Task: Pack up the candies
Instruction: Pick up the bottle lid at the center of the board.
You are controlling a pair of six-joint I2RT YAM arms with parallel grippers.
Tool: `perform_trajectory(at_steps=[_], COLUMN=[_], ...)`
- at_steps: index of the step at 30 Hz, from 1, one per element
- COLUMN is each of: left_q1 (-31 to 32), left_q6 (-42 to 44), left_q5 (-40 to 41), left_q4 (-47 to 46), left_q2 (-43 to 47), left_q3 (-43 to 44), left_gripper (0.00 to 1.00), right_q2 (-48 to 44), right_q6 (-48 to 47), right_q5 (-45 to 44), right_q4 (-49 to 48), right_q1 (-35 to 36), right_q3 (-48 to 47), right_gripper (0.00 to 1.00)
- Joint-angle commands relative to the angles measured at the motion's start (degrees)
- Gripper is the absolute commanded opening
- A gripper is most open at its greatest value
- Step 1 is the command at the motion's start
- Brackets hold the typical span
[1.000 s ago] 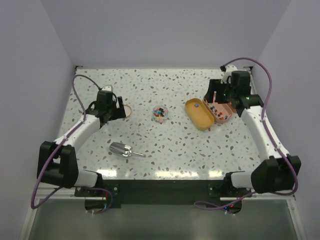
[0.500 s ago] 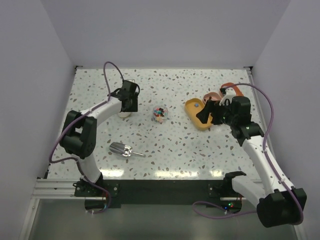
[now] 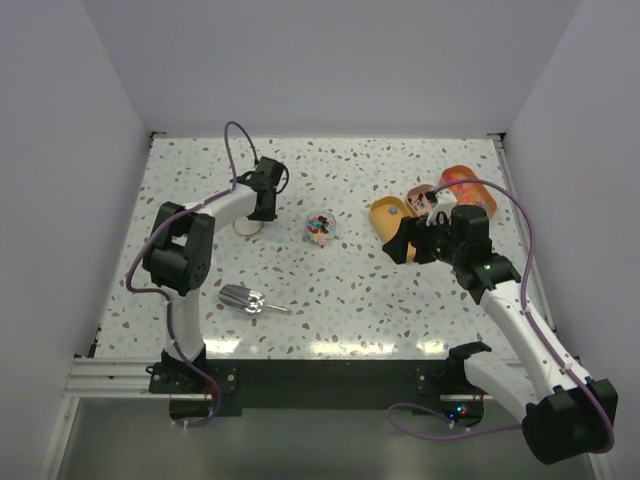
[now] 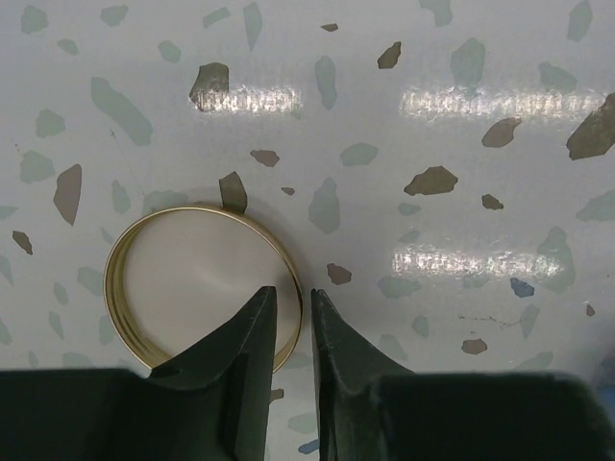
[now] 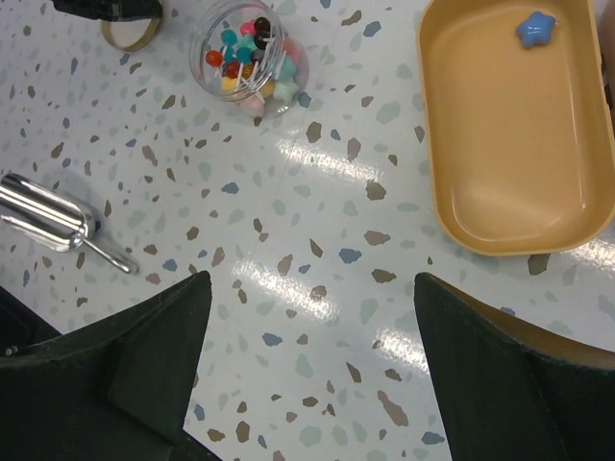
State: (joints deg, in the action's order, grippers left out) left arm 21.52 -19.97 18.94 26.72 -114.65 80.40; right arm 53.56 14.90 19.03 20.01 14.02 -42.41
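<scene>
The candies sit in a small clear jar at the table's middle, a mix of red, blue, yellow, pink and dark pieces. The jar's gold lid lies flat to its left. My left gripper is down on the lid's right edge, one finger inside the rim and one outside, nearly together. Right of the jar my right gripper hovers wide open over bare table, holding nothing. An open orange box holds one blue candy.
A metal scoop lies at the front left, also in the right wrist view. Behind the orange box, a second orange container rests near the back right edge. Purple cables loop above both arms.
My left arm swung right from beside the lid onto its right edge and its jaws closed down on the rim. My right arm pulled back from the orange containers toward the middle, jaws wider.
</scene>
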Motion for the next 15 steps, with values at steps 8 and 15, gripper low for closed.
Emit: perform_trajectory(at_steps=[8,15], left_q1=[-0.1,-0.1], left_q6=[-1.0,-1.7], left_q5=[0.2,-0.1], left_q4=[-0.4,-0.2], left_q2=[-2.2,0.6], left_q3=[2.1,0.7], left_gripper=[0.17,0.00], right_q2=[-1.6,-0.9], right_q6=[-1.3,-0.7], right_q5=[-0.1,2.8], right_q4=[-1.7,-3.7], right_q1=[0.3,0.3], right_q3=[1.5,1.7], right_gripper=[0.89,0.90])
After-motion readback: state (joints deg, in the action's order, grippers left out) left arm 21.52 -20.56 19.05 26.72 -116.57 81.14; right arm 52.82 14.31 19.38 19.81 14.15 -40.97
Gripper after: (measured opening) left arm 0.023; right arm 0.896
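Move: The bottle lid lies flat, its middle about 4 cm to the left of my left hand, 1 cm back and 2 cm below; its right rim is already between my parted fingertips. The candy jar stands some 14 cm to my left hand's right, about 1 cm back. The metal scoop lies roughly 19 cm behind and 3 cm left of that hand. From my right hand the lid is about 36 cm left, 13 cm ahead and 16 cm below. I lower my left hand barely 1 cm onto the right side of the bottle lid, one finger inside the rim and the other outside. Then, holding that place with the wrist still, I shut the fingers from about a quarter open to nearly closed, pinching the thin rim between the tips. ##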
